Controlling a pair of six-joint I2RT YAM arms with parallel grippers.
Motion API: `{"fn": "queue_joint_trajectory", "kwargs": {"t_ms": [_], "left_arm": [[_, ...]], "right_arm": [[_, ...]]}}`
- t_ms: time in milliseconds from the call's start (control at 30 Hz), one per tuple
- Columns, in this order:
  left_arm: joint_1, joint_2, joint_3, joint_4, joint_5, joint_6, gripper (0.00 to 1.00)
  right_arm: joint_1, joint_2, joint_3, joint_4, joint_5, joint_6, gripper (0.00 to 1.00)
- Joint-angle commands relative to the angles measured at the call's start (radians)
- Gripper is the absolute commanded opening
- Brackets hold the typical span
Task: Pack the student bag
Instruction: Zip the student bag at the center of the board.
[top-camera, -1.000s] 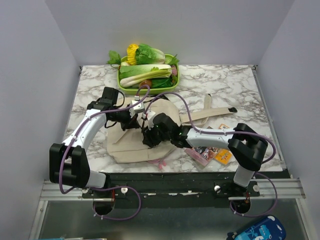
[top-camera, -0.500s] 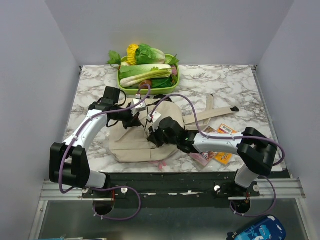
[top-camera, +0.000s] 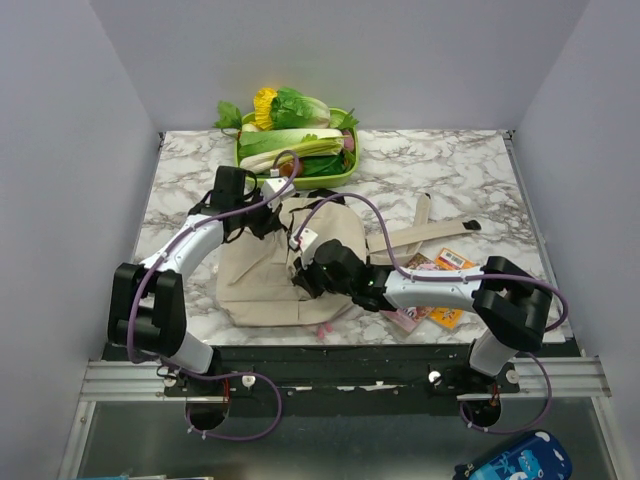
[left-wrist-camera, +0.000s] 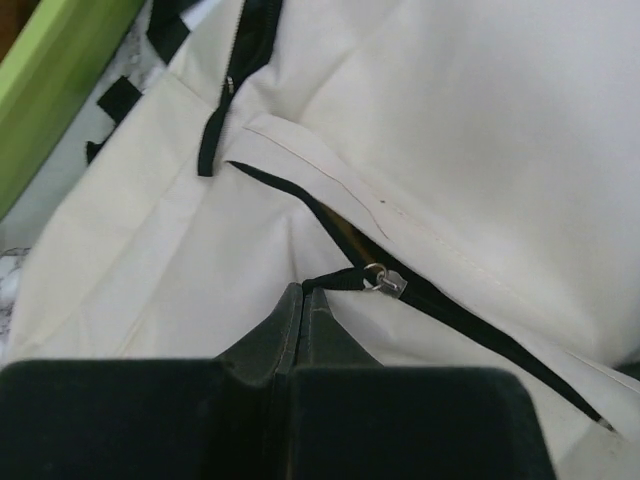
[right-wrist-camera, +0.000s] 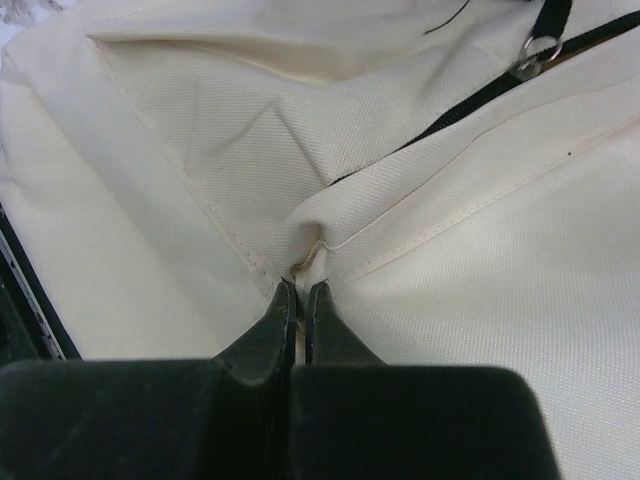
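The student bag (top-camera: 255, 292) lies flat on the marble table, beige canvas with black zips. My left gripper (top-camera: 268, 218) is over its far part. In the left wrist view this gripper (left-wrist-camera: 303, 290) is shut on the black zipper pull (left-wrist-camera: 340, 277), which ends in a metal ring (left-wrist-camera: 377, 278) on a partly open zip of the bag (left-wrist-camera: 450, 130). My right gripper (top-camera: 298, 282) is at the bag's middle. In the right wrist view it (right-wrist-camera: 302, 286) is shut on a pinched fold of the bag (right-wrist-camera: 480, 280) beside a seam.
A green tray (top-camera: 244, 168) of toy vegetables stands at the back edge. The bag's straps (top-camera: 432, 234) trail to the right. A pink pencil case (top-camera: 400, 318) and orange packets (top-camera: 449, 314) lie at the front right, next to my right arm.
My right gripper has closed onto the bag's fabric. My left gripper has moved back toward the tray with the zipper pull, and the bag's top has shifted with it.
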Motion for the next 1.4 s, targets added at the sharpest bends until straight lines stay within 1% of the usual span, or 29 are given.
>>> {"fn": "queue_joint_trajectory", "kwargs": {"t_ms": [0,67,100,167,300,433,500,533,567,600,633,667,700,733,767,800,867,900,967,1033,1067,1100,1133,1167,1200,1233,1267,1300,1367], "left_arm": [[0.017,0.022,0.016,0.282,-0.234,-0.089,0.0],[0.017,0.034,0.024,0.316,-0.266,-0.129,0.0],[0.017,0.05,0.033,0.345,-0.307,-0.144,0.0],[0.015,0.071,0.053,0.344,-0.331,-0.173,0.0],[0.006,0.136,0.117,0.365,-0.375,-0.192,0.0],[-0.015,0.183,0.142,0.368,-0.47,-0.203,0.0],[-0.015,0.203,0.157,0.352,-0.464,-0.204,0.02],[-0.017,0.2,0.159,0.323,-0.452,-0.204,0.06],[-0.015,0.194,0.157,0.309,-0.416,-0.206,0.11],[-0.015,0.171,0.151,0.277,-0.397,-0.201,0.22],[-0.015,0.156,0.144,0.264,-0.385,-0.197,0.27],[-0.015,0.138,0.136,0.249,-0.369,-0.19,0.32],[-0.012,0.101,0.131,0.203,-0.336,-0.187,0.39],[-0.006,0.081,0.13,0.177,-0.313,-0.186,0.42],[0.01,0.061,0.133,0.151,-0.294,-0.19,0.45],[0.027,0.021,0.137,0.096,-0.239,-0.192,0.53],[0.078,-0.017,0.134,0.048,-0.204,-0.183,0.64],[0.096,-0.048,0.128,0.001,-0.19,-0.174,0.7],[0.142,-0.068,0.118,-0.035,-0.179,-0.152,0.71],[0.227,-0.08,0.088,-0.089,-0.17,-0.114,0.73],[0.251,-0.079,0.078,-0.107,-0.168,-0.097,0.75],[0.289,-0.07,0.052,-0.15,-0.17,-0.062,0.78],[0.305,-0.065,0.038,-0.17,-0.168,-0.046,0.8],[0.316,-0.062,0.021,-0.184,-0.174,-0.031,0.82],[0.325,-0.061,-0.017,-0.193,-0.179,-0.022,0.83],[0.337,-0.064,-0.039,-0.19,-0.185,-0.011,0.85],[0.342,-0.07,-0.06,-0.184,-0.197,-0.011,0.85],[0.346,-0.083,-0.101,-0.166,-0.202,-0.008,0.86],[0.35,-0.093,-0.131,-0.156,-0.214,-0.008,0.86]], "right_arm": [[0.039,0.025,-0.023,-0.029,-0.05,0.002,0.01],[0.041,0.024,-0.023,-0.024,-0.051,-0.006,0.01],[0.041,0.022,-0.024,-0.019,-0.079,-0.011,0.01],[0.045,0.022,-0.024,-0.018,-0.086,-0.021,0.01],[0.053,0.019,-0.029,-0.009,-0.098,-0.035,0.01],[0.057,0.016,-0.029,-0.004,-0.1,-0.044,0.01],[0.056,0.018,-0.021,-0.013,-0.078,-0.038,0.07],[0.057,0.016,-0.017,-0.018,-0.061,-0.028,0.12],[0.054,0.012,-0.012,-0.018,-0.031,-0.02,0.23],[0.051,-0.004,-0.009,-0.021,0.012,-0.02,0.3],[0.045,-0.013,-0.006,-0.024,0.026,-0.018,0.41],[0.022,-0.02,0.009,-0.027,0.031,-0.014,0.55],[0.004,-0.03,0.018,-0.035,0.032,-0.012,0.57],[-0.016,-0.051,0.028,-0.051,0.032,-0.011,0.6],[-0.068,-0.065,0.035,-0.056,0.025,-0.005,0.63],[-0.097,-0.076,0.054,-0.071,0.008,-0.001,0.69],[-0.19,-0.106,0.078,-0.09,-0.008,-0.003,0.71],[-0.221,-0.109,0.116,-0.122,-0.005,-0.009,0.72],[-0.293,-0.087,0.166,-0.172,0.011,-0.043,0.73],[-0.334,-0.041,0.269,-0.295,0.06,-0.06,0.74],[-0.369,0.013,0.302,-0.333,0.072,-0.069,0.76],[-0.384,0.036,0.325,-0.393,0.083,-0.069,0.79],[-0.4,0.059,0.342,-0.416,0.075,-0.067,0.82],[-0.43,0.079,0.357,-0.432,0.063,-0.061,0.85],[-0.446,0.1,0.355,-0.438,0.011,-0.058,0.97],[-0.459,0.107,0.348,-0.438,-0.016,-0.052,1.0],[-0.482,0.113,0.336,-0.437,-0.043,-0.044,1.0],[-0.49,0.127,0.335,-0.435,-0.102,-0.041,1.0],[-0.51,0.137,0.331,-0.435,-0.17,-0.04,1.0]]}}
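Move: The zip's far end lies about 9 cm ahead of the left hand and 2 cm below; that hand already grips the zip pull, its slider 2 cm to the right and 1 cm back. The vegetable basket is some 24 cm ahead and 6 cm right. From the right hand, already pinching fabric by the zip's near end, the far end lies about 22 cm ahead and 4 cm left, the magazine 32 cm right and level. Left hand draws the zip pull about 8 cm forward against right's hold; both open, leaving leftward and forward-right. ##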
